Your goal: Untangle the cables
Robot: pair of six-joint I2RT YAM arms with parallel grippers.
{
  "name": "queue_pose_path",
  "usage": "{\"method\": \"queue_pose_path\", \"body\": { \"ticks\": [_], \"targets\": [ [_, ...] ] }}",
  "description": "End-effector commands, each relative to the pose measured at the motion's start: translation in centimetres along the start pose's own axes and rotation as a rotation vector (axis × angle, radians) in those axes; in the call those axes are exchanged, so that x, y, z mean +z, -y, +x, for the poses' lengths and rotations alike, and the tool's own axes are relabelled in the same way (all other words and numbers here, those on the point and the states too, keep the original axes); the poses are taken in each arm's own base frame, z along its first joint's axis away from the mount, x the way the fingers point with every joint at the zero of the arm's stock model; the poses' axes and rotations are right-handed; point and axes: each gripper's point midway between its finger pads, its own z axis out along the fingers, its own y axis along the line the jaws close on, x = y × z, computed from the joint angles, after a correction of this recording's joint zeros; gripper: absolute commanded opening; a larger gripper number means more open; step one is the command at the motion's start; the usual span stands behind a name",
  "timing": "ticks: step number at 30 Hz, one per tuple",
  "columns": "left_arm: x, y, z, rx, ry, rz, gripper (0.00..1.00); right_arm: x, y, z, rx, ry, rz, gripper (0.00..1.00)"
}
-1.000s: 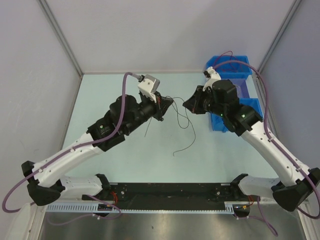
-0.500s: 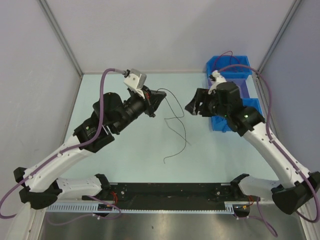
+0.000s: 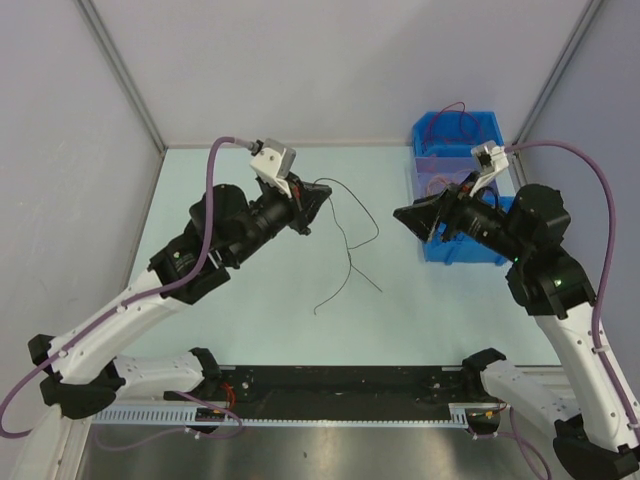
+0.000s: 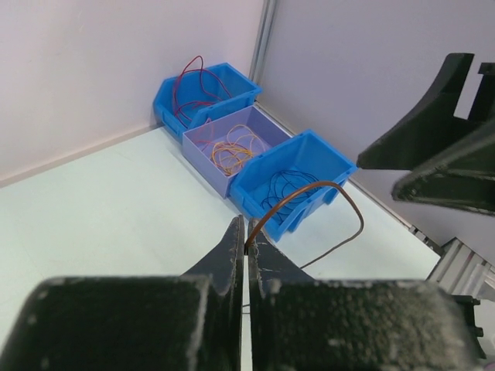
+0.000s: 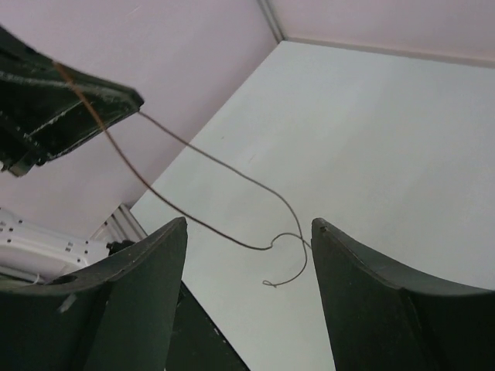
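One thin dark-brown cable (image 3: 338, 283) hangs from my left gripper (image 3: 321, 191), which is shut on it partway along; the jaws pinch the wire (image 4: 325, 183) at their tips (image 4: 247, 229). The cable arcs right, then trails down onto the table with both ends loose. My right gripper (image 3: 399, 213) stands open to the right of the cable, nothing between its fingers (image 5: 247, 232). In the right wrist view the cable (image 5: 271, 246) runs below and beyond the open fingers and touches neither. More cables lie in the bins.
Three bins stand in a row at the back right: a blue one (image 4: 172, 86) with red cables, a lavender one (image 4: 203, 158) with orange cables, a blue one (image 4: 334, 168) with dark cables. The right arm hangs over the nearest bin (image 3: 455, 250). Walls enclose the table.
My right gripper has opened, let go of the cable and drawn back to the right. The cable now hangs from the left gripper alone, which shifted slightly left and back.
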Motion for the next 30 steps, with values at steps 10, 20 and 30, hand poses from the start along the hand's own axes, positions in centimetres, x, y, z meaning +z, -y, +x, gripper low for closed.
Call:
{"method": "queue_pose_path", "body": {
  "ticks": [10,20,30],
  "targets": [
    [0.5,-0.4,-1.8,-0.045,0.011,-0.036,0.00,0.7,-1.5,3.2,-0.065,0.008,-0.074,0.70],
    [0.7,-3.5,-1.8,-0.287,-0.014,-0.281,0.00,3.3,0.2,7.2,-0.025,0.052,0.138,0.71],
    [0.9,-3.9,-3.5,-0.401,0.048,-0.297,0.00,8.4,-1.4,12.6,-0.132,-0.007,0.248,0.71]
  ]
}}
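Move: About 8 cm to the right hand's left, some 5 cm ahead and roughly 22 cm below it, the last dark cable crosses itself, hanging from the left fingers. From the left hand that crossing lies about 5 cm right, 4 cm ahead and 25 cm down. The near blue bin stands some 17 cm right and 14 cm ahead of the right hand, the purple bin about 14 cm right and 25 cm ahead, both roughly 36 cm lower. Sinking about 12 cm and sweeping some 10 cm left after a small start backwards, the right hand brings its wide-open, still empty fingers down towards the crossing in the hanging cable. The left hand keeps its pinch on the cable, dips slightly, then carries it about 3.5 cm forward and a little left, rolling and swinging some 15 degrees counter-clockwise. ##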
